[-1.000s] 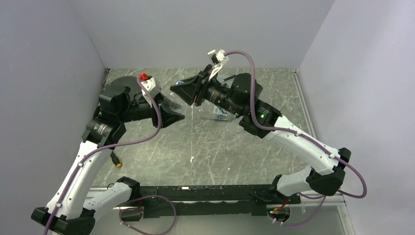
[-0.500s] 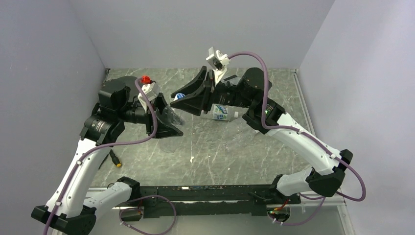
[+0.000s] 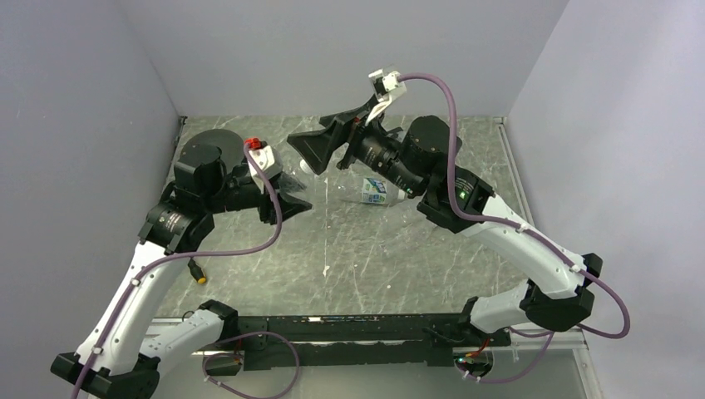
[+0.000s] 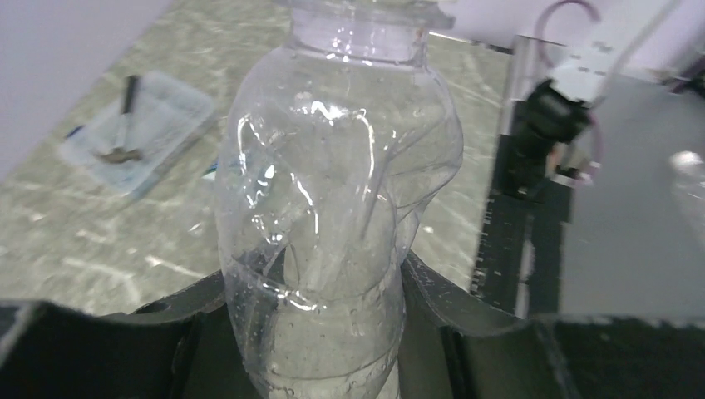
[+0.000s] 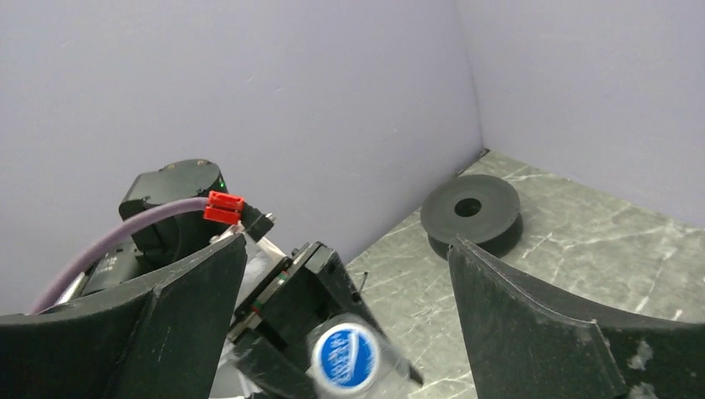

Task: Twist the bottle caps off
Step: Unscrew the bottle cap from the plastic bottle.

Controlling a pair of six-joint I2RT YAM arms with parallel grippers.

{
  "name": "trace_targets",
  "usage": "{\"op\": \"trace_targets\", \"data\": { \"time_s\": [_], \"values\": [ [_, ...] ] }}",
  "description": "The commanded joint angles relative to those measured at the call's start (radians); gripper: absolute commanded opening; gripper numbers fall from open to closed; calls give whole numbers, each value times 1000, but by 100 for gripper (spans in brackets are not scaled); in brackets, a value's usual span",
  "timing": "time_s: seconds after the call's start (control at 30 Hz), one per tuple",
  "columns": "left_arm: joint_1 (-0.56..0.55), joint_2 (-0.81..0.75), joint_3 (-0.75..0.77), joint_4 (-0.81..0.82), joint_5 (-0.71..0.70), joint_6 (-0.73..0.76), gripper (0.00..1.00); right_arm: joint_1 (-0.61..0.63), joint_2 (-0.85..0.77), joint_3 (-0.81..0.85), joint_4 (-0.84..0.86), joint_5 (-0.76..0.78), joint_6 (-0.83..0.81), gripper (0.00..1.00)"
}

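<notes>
My left gripper (image 4: pixel 316 312) (image 3: pixel 287 196) is shut on a clear, thin plastic bottle (image 4: pixel 337 191), its fingers pressing the lower body from both sides. The bottle's neck runs out of the top of the left wrist view. My right gripper (image 5: pixel 347 249) (image 3: pixel 320 150) stands wide open just past the bottle's top end. A bottle cap (image 5: pixel 345 357), white with a blue top, shows blurred low between the open fingers at the bottle's mouth. I cannot tell whether it still sits on the neck. A short bottle with a blue-and-white label (image 3: pixel 378 193) lies on the table under the right arm.
A black round disc (image 5: pixel 470 212) (image 3: pixel 209 140) sits at the back left corner. A clear rectangular tray (image 4: pixel 137 129) holding a small tool lies on the marble table (image 3: pixel 366 258). A yellow-tipped screwdriver rests near the left arm. Grey walls close in on three sides.
My right gripper was shut at the bottle's cap and has now opened wide, pulling slightly up and back. The left gripper has kept its hold and shifted the bottle a little.
</notes>
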Motion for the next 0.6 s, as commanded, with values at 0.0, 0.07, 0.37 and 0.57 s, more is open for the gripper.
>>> {"op": "trace_targets", "data": {
  "time_s": [0.0, 0.07, 0.37, 0.57],
  "values": [
    [-1, -3, -11, 75, -238, 45, 42, 40, 26, 52, -65, 201, 26, 91],
    [-1, -6, -16, 95, -260, 33, 42, 44, 35, 53, -73, 234, 45, 85],
    [-1, -9, -19, 113, -285, 0, 40, 44, 54, 35, -54, 263, 90, 65],
    [-1, -5, -15, 107, -281, -12, 40, 46, 85, 37, -40, 240, 108, 59]
  ]
}}
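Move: The cap I want sits on the bottle already gripped in my left hand: from my right hand it is about 5 cm below and some 2 cm to the left, level fore and aft. From my left hand it lies roughly 10 cm up, 5 cm to the right and 3 cm forward. The labelled bottle lies on the table far below, about 14 cm ahead and 14 cm right of my right hand; the black spool is about 24 cm ahead and 33 cm left. I sink my wide-open right hand about 4 cm and ease it forward nearly 3 cm, tipping the fingers down and turning them clockwise some 10 degrees, while they close part way around where the cap will be. Meanwhile my left hand keeps its grip and swings the bottle about 5 cm forward and a little left, turning some 15 degrees counter-clockwise, to bring the cap to the narrowing gap. ##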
